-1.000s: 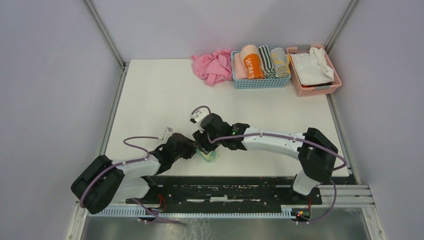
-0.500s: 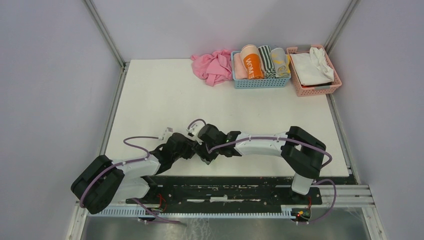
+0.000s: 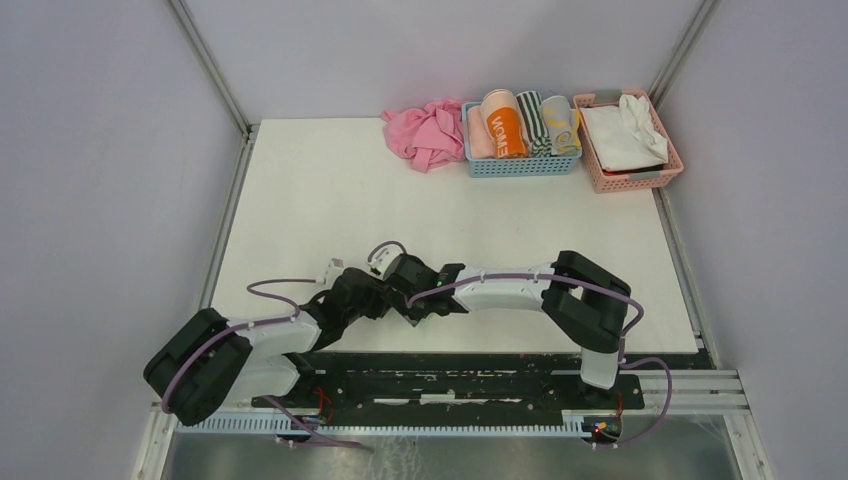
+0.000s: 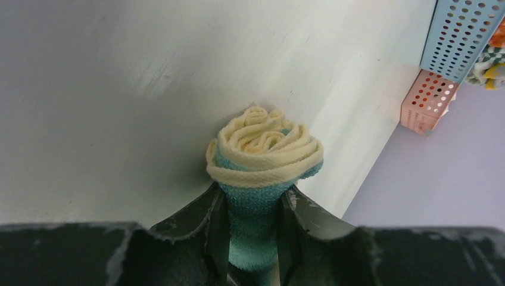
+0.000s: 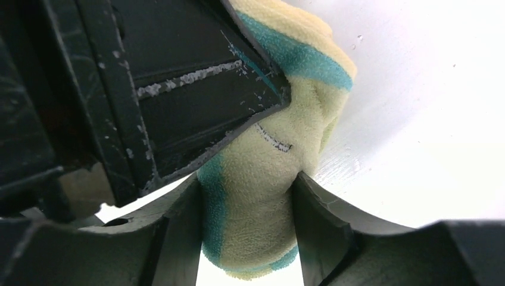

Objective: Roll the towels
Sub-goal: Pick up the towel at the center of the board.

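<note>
The pale yellow and teal towel [image 4: 264,149] is a tight roll, its spiral end facing the left wrist camera. My left gripper [image 4: 253,205] is shut on the roll's teal part. My right gripper [image 5: 245,202] is shut on the same towel [image 5: 262,179] from the other side, with the left gripper's dark finger [image 5: 196,101] right beside it. From above, both grippers [image 3: 380,298] [image 3: 408,302] meet near the table's front edge and hide the roll. A rolled grey towel with yellow marks [image 3: 562,125] lies in the blue basket [image 3: 520,167].
The blue basket at the back holds several rolled towels. A pink basket [image 3: 668,175] with white cloth [image 3: 625,135] stands to its right. A crumpled pink cloth [image 3: 425,135] lies to its left. The white table [image 3: 330,200] ends just in front of the grippers.
The right arm has lowered its gripper at the roll beside the left gripper. The towel, visible from above before, is now covered.
</note>
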Controlling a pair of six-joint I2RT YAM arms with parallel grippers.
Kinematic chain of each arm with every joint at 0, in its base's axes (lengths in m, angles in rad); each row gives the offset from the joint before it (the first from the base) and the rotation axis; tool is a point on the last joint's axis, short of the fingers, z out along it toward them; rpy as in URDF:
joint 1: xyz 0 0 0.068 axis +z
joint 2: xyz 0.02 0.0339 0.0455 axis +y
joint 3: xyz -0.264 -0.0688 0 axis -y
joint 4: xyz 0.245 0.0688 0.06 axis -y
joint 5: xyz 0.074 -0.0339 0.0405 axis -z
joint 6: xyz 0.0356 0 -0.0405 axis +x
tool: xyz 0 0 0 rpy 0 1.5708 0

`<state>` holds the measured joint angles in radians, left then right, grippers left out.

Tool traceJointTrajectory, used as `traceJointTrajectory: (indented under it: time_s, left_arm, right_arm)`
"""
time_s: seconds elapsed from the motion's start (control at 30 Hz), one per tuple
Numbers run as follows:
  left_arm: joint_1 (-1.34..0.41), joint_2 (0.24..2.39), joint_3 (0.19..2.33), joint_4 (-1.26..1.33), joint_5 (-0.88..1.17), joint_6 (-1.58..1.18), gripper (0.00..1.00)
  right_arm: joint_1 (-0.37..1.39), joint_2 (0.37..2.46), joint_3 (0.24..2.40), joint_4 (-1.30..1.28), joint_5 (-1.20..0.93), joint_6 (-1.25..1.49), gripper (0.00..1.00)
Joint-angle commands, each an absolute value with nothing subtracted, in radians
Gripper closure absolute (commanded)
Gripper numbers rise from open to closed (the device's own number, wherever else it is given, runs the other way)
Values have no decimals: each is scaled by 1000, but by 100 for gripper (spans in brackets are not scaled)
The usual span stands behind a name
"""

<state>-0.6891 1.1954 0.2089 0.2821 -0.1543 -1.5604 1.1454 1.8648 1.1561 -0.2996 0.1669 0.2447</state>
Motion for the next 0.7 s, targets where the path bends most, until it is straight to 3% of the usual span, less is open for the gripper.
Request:
traceJointTrajectory:
  time_s: [0.0, 0.2, 0.37, 0.43, 0.67]
  left_arm:
    - [-691, 1251, 177, 292, -127, -1597, 73]
    - [-653, 1338, 166, 412, -40, -1589, 70]
    - [-553, 1362, 209, 433, 48, -1502, 55]
    - [-491, 1371, 250, 417, 94, -1456, 49]
    - [-272, 1391, 453, 236, 202, -1281, 35]
  right_arm:
    - [1149, 1949, 1161, -405, 185, 268, 44]
    - [1153, 1954, 1181, -450, 260, 239, 63]
    - [1151, 1903, 1202, -495, 344, 187, 80]
    - [1149, 1880, 1222, -516, 386, 153, 99]
    - [1081, 1829, 1353, -630, 545, 58, 100]
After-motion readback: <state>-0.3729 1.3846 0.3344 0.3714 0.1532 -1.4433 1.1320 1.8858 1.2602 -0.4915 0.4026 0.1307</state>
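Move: The rolled towel stands between the two hands. Its middle is about 1 cm ahead and 2 cm left of the right hand's point, at the same height, with that hand's open fingers astride its near end. The blue basket is roughly 34 cm ahead and 25 cm right of the right hand, the pink cloth some 36 cm ahead and 5 cm right. The left hand pinches the roll's other end, the roll's middle about 1 cm nearer and 2 cm right. Forward and to its right the right hand draws about 5 cm, closing its fingers to pinch the towel roll, tilting some 15 degrees and rising a little towards the end. The left hand first creeps forward with its pinch kept, then opens, lets go of the roll and pulls away forward, about 6 cm in all, mostly late. ##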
